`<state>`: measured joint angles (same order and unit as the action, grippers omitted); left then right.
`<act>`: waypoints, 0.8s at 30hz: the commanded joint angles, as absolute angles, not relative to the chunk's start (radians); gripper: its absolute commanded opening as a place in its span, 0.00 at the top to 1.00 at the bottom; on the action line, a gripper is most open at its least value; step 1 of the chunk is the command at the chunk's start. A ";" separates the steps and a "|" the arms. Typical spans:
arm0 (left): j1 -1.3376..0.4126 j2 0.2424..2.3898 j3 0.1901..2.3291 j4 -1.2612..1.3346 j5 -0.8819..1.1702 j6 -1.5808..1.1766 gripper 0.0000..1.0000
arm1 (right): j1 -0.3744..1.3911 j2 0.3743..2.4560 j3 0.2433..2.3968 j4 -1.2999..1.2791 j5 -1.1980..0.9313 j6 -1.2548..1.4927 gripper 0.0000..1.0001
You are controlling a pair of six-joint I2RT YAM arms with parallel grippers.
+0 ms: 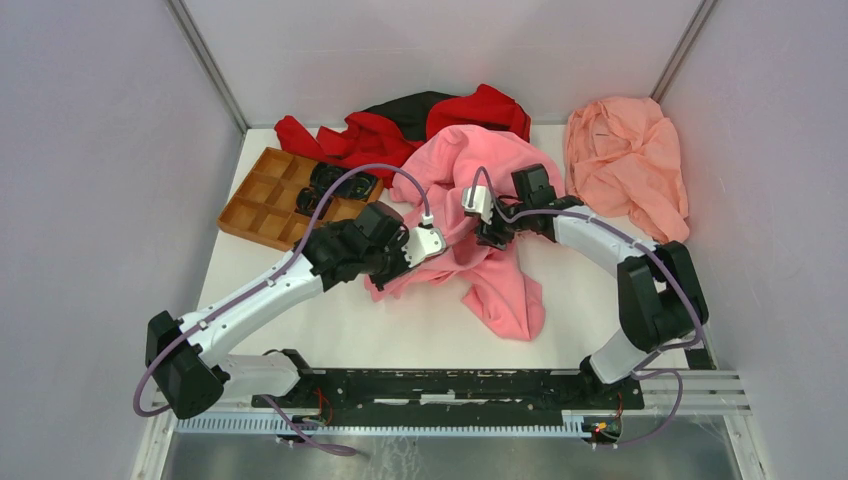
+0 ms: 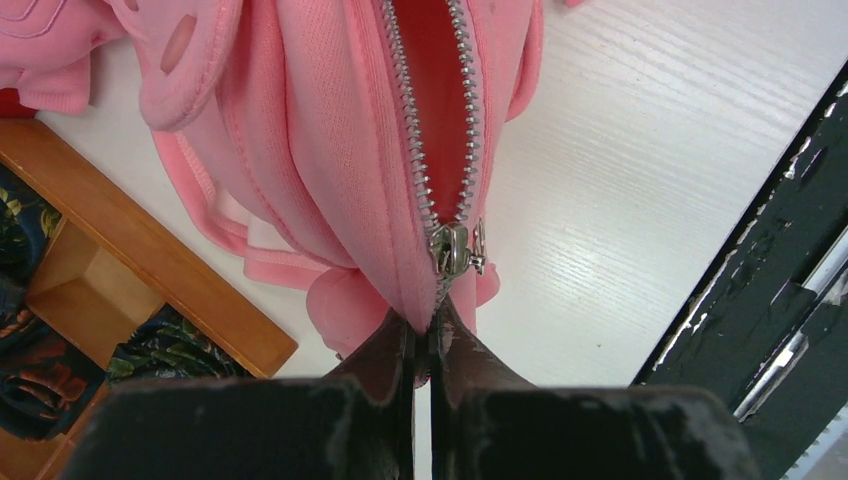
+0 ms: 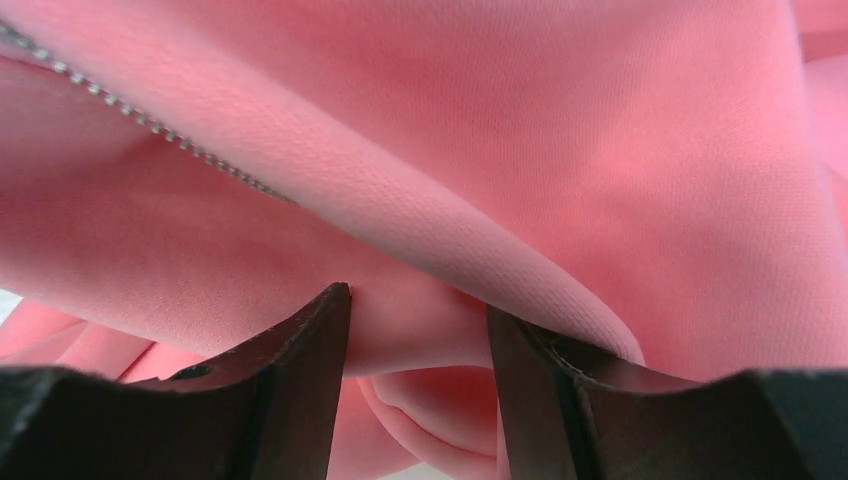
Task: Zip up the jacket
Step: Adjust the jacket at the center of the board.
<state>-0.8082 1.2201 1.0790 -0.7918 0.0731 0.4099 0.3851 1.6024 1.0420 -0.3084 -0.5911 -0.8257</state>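
The bright pink jacket (image 1: 480, 165) lies crumpled in the middle of the table. My left gripper (image 1: 447, 245) is shut on its lower edge, just below the zipper. In the left wrist view the left gripper (image 2: 432, 325) pinches the pink fabric right under the small metal pull (image 2: 452, 248), and above the pull the zipper teeth (image 2: 405, 110) spread apart over the jacket (image 2: 320, 150). My right gripper (image 1: 490, 233) is pressed into the jacket from the right. In the right wrist view the right gripper (image 3: 418, 305) stands open against folds of the jacket (image 3: 560, 140), with a line of zipper teeth (image 3: 150, 125) at the upper left.
A wooden compartment tray (image 1: 262, 200) with dark patterned items (image 1: 335, 185) sits left of the jacket, and its corner (image 2: 150, 290) shows beside the left gripper. A red-and-black garment (image 1: 400, 125) lies behind, a salmon cloth (image 1: 625, 165) at the back right. A black rail (image 1: 450, 385) runs along the near edge.
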 commanded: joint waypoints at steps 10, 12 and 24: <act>-0.805 1.162 1.059 -0.766 0.107 0.366 0.98 | 0.382 1.527 0.927 -0.432 -0.499 -0.870 0.86; -0.806 1.165 1.055 -0.763 0.109 0.363 0.98 | 0.382 1.458 0.883 -0.448 -0.518 -0.871 0.96; -0.805 1.160 1.024 -0.756 0.101 0.353 0.98 | 0.478 1.097 0.667 -0.840 -0.772 -1.241 1.00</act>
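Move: The right hand's open fingers are already in among the jacket's folds; the front fold they go for lies right at the pads, about 3 cm lower. From this hand, the loose sleeve end lies some 14 cm back and 3 cm right, and the peach garment roughly 15 cm ahead and 28 cm right. For the left hand, which is already pinching the jacket just beside the zip slider, that fold is about 17 cm right and 6 cm ahead, lower down. The right hand dips about 4 cm, shuts its fingers and sweeps some 15 cm back towards the sleeve end. ##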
